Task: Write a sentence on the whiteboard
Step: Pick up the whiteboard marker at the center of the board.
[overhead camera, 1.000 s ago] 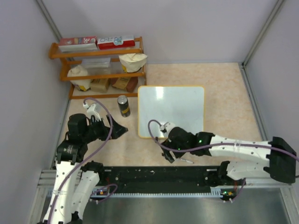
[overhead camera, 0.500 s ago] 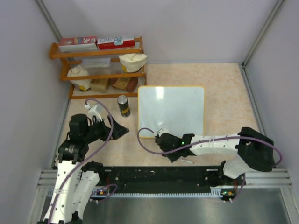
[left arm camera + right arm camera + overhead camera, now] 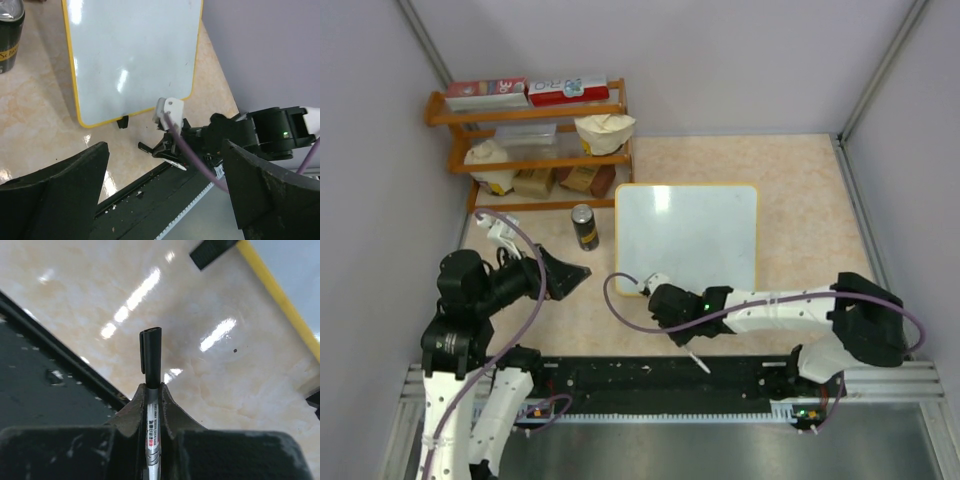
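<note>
The whiteboard lies flat on the table with its yellow frame and a blank white face; no sentence shows on it. Just in front of its near left corner, my right gripper is shut on a marker with a black cap. The marker's cap points out past the fingertips, and its silver barrel sits between the jaws. Its white tail sticks out over the black rail. The board's yellow edge lies off to the right of the marker. My left gripper hangs open and empty left of the board.
A dark drink can stands left of the board's far corner. Behind it is a wooden shelf with boxes and bags. A black rail runs along the near table edge. Grey walls close in the left, back and right.
My right gripper has shut on the marker that lay by the rail and shifted it a little to the left. The left arm has risen, still open.
</note>
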Tool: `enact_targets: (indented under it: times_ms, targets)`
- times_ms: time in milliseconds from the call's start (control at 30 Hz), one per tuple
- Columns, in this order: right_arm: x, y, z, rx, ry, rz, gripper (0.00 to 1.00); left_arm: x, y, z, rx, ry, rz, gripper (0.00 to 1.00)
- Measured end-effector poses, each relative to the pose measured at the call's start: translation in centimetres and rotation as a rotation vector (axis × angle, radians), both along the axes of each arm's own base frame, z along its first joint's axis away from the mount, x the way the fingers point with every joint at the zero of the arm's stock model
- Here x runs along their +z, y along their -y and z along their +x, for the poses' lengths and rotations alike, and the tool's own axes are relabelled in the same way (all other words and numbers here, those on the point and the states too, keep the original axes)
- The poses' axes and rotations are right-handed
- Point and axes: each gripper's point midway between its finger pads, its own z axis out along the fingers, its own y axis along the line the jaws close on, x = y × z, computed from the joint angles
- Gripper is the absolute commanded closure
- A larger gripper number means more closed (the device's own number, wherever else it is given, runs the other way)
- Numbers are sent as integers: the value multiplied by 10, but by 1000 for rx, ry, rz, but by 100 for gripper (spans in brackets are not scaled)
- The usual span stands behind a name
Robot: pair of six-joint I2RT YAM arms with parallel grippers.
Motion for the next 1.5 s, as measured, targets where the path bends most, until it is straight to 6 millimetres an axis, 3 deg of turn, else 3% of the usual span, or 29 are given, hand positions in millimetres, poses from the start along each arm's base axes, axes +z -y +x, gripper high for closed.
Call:
enact_targets:
  times_ms: [100, 267, 433, 533, 633, 767, 1033, 1267, 1300, 1400, 1433, 1500]
  targets:
    - [37, -18, 4, -6, 37, 119, 100, 2, 0, -5, 2, 7, -6, 3]
    - [142, -38, 29, -97, 208, 421, 100, 2, 5, -12, -17, 16, -67, 6]
    - [220, -19, 51, -244, 324, 669, 100, -13, 16, -9, -60, -25, -153, 6]
    - [248, 0, 63, -337, 356, 801, 100, -11, 22, -7, -90, -18, -207, 5]
    - [263, 14, 68, -400, 371, 891, 100, -2, 30, -6, -133, 29, -245, 7]
    - [275, 16, 67, -423, 361, 959, 100, 8, 51, -8, -237, 70, -250, 6]
    - [277, 12, 66, -413, 334, 980, 100, 13, 142, -8, -498, 59, -125, 7]
    - [290, 20, 66, -434, 337, 1027, 100, -15, 204, -4, -589, 37, -41, 20]
    - [293, 23, 66, -437, 340, 1039, 100, -19, 211, -6, -601, 32, -35, 24]
    - [302, 29, 65, -446, 347, 1071, 100, -28, 223, -9, -619, 20, -25, 49]
    - [304, 31, 65, -447, 349, 1079, 100, -30, 226, -10, -626, 23, -22, 70]
    - [305, 33, 65, -455, 355, 1080, 100, -28, 230, -12, -632, 22, -32, 94]
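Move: The left hand's target, the marker, hangs already pinched in the right fingers just off the table, about 23 cm to its right, 5 cm back and 30 cm below. The left gripper it is carried up to is some 4 cm ahead of the right hand, 21 cm left and 31 cm above. From the right hand, the whiteboard's centre lies about 21 cm ahead, 3 cm right and 2 cm lower; the can is some 20 cm ahead, 18 cm left and 4 cm higher. Keeping its pinch below the marker's cap, the right hand lifts it about 30 cm off the table, drifting some 6 cm forward, and rolls roughly 60 degrees until its fingers point left. The left hand sweeps about 23 cm right to meet it, swinging some 35 degrees clockwise, and late on closes partway around the marker's white tail end. ##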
